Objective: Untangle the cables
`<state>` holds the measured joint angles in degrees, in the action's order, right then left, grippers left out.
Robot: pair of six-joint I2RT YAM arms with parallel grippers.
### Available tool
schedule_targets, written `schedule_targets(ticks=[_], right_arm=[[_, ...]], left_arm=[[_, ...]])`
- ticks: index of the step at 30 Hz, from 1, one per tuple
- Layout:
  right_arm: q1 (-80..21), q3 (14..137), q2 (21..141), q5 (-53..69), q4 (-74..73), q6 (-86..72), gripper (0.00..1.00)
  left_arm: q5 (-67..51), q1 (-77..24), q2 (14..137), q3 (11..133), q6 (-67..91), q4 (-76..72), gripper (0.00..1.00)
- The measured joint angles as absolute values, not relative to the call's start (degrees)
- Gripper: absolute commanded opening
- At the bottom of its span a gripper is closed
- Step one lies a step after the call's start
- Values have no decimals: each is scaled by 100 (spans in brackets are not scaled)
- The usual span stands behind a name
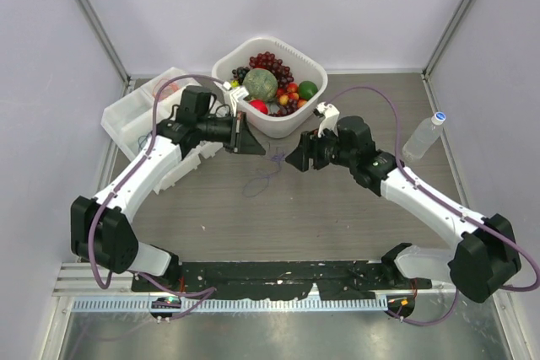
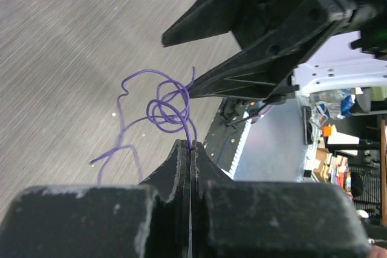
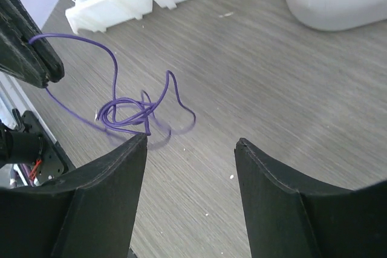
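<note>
One thin purple cable [image 2: 166, 110] hangs in a knotted loop above the wood-grain table, its loose tails trailing down to the surface. My left gripper [image 2: 190, 144] is shut on one strand of it, just below the knot. In the top view the cable [image 1: 268, 166] dangles between the left gripper [image 1: 253, 147] and the right gripper [image 1: 291, 160]. The right gripper [image 3: 190, 140] is open and holds nothing; the cable's knot [image 3: 124, 113] sits just off its left fingertip. Other purple cables run along both my arms.
A white basket [image 1: 228, 61] full of fruit stands at the back centre, close behind both grippers. White plastic trays [image 1: 135, 111] lie at the back left, and a clear bottle [image 1: 424, 135] stands at the right. Grey walls close in the sides.
</note>
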<state>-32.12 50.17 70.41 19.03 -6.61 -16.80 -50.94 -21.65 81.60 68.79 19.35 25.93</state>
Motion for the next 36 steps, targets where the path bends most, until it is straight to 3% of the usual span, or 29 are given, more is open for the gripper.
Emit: schedule_targets(ticks=[14,36], right_arm=[[-3212,3839,6082,1485,663,-1798,60],[-3212,3824,6534,1441,1780,-1820,61]], left_arm=[[-6027,-2196,8213,7218,2971,1431,0],[-6438,-2510,8385,7220,4045,185,0]])
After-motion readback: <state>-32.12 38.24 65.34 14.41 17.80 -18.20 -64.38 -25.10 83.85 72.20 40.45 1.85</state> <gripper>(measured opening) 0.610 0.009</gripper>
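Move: About 4 cm to the right of the left fingers, 1 cm back and 3 cm lower, hangs the looped knot of the purple cable whose end they already pinch. From the open right hand the knot lies some 5 cm left, 1 cm back and 1 cm higher. The fruit basket stands roughly 20 cm ahead of the left hand, straight out and 17 cm below; the white tray is 12 cm ahead, 24 cm left and 20 cm below it. Lifting the pinched purple cable about 9 cm, the left hand also carries it some 4 cm right, towards the right hand, its fingers tilting up almost level and turning a little clockwise. The right hand stays close by with fingers open, rising 2 to 3 cm and tipping up about 15 degrees; it eases right and slightly back, then comes forward and left beside the loops. Contact there can't be made out. ##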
